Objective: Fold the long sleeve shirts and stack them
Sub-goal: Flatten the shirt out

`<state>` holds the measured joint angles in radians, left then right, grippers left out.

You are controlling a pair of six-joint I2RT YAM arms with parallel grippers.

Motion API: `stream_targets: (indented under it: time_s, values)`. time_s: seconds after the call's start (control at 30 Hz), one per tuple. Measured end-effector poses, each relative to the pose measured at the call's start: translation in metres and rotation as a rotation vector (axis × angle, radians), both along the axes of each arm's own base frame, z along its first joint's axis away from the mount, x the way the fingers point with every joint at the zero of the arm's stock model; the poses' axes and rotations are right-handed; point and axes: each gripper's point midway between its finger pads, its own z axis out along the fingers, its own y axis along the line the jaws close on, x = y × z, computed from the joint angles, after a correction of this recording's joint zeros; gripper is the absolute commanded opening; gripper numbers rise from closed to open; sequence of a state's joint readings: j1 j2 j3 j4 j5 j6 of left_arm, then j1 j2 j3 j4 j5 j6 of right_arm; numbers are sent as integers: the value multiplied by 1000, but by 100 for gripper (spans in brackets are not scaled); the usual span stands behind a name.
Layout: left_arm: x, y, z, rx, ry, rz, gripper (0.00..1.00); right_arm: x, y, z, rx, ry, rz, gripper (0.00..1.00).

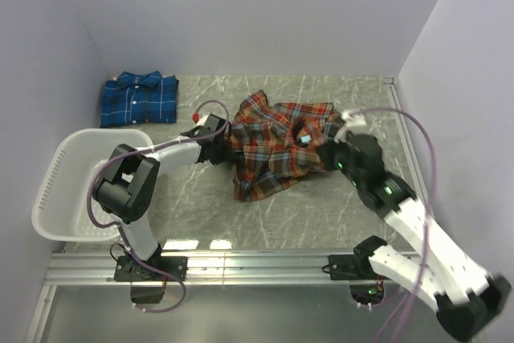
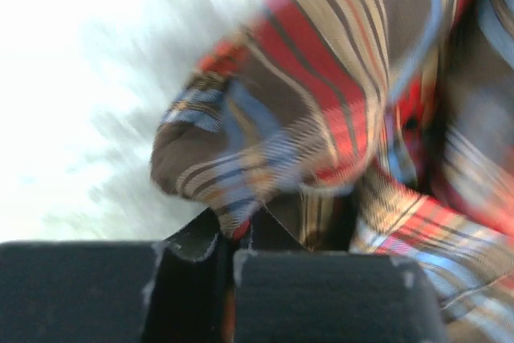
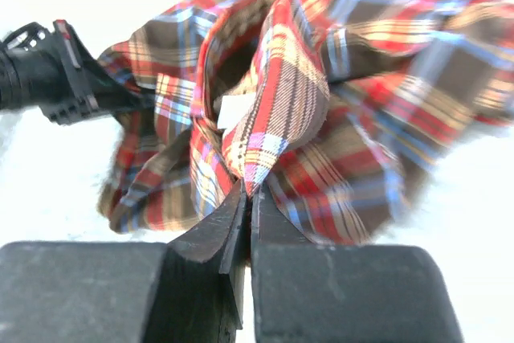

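The red-orange plaid shirt (image 1: 273,146) lies crumpled at the table's middle, bunched up between both arms. My left gripper (image 1: 222,136) is shut on a fold at the shirt's left edge; in the left wrist view the cloth (image 2: 305,94) is pinched between the fingertips (image 2: 241,226). My right gripper (image 1: 321,150) is shut on a fold at the shirt's right side; the right wrist view shows that fold (image 3: 277,110) rising from the closed tips (image 3: 247,194). The blue plaid shirt (image 1: 138,99) lies folded flat at the back left.
A white slotted basket (image 1: 76,186) stands at the left front, beside the left arm. Walls close in the table at the back and both sides. A metal rail (image 1: 257,267) runs along the near edge.
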<state>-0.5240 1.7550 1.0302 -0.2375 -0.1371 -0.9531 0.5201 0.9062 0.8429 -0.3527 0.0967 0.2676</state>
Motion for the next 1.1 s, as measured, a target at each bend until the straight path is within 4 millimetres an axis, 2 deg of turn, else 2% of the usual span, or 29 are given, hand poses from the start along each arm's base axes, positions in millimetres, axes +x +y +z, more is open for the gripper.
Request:
stream_targets:
  time_s: [0.07, 0.23, 0.33, 0.43, 0.5, 0.6, 0.8, 0.9, 0.97, 1.0, 1.1]
  values:
    - [16, 13, 7, 8, -18, 40, 0, -17, -19, 10, 24, -69, -45, 0]
    - [57, 54, 29, 18, -87, 159, 0, -57, -61, 12, 121, -202, -163, 0]
    - [69, 79, 32, 29, -101, 222, 0, -75, -79, 16, 209, -274, -227, 0]
    - [72, 93, 32, 45, -100, 251, 1, -84, -94, 23, 267, -329, -288, 0]
    - [71, 94, 34, 48, -105, 247, 0, -84, -99, 25, 272, -339, -314, 0]
    - [69, 95, 47, 53, -125, 234, 0, -76, -98, 17, 229, -302, -332, 0]
    - [67, 103, 94, 69, -234, 236, 1, -50, -96, 3, 95, -167, -400, 0]
    - [59, 110, 108, 78, -242, 247, 0, -45, -97, -2, 71, -103, -444, 0]
    - [49, 114, 111, 80, -239, 250, 1, -47, -98, -11, 68, -55, -467, 27]
    - [39, 115, 110, 77, -232, 248, 1, -50, -99, -17, 61, -28, -473, 48]
    - [5, 120, 90, 70, -177, 229, 10, -61, -103, -31, 36, 37, -480, 70]
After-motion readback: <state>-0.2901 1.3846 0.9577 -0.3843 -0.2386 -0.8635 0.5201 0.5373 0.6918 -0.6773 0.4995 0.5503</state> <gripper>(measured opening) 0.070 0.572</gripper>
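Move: Left hand holds the shirt's left edge low; the bare strip towards the basket that it drags to begins beside it, centred about 10 cm left. The shirt's middle is some 17 cm right and 2 cm ahead, the folded blue shirt 17 cm ahead and 26 cm left, the basket 38 cm left and 9 cm back. From the raised right hand, bare table lies about 9 cm right, 5 cm back and 21 cm below; the shirt's middle is 9 cm ahead, 10 cm left. Pulling the plaid shirt apart with both hands: the left, still pinching the edge, sweeps forward and left about 9 cm, pauses, lifts some 8 cm, then draws back towards the basket side. The right hauls its pinched cloth right and back, each by 8-10 cm, swinging about 25 degrees clockwise, then eases forward, lowers roughly 6 cm and opens its fingers. ##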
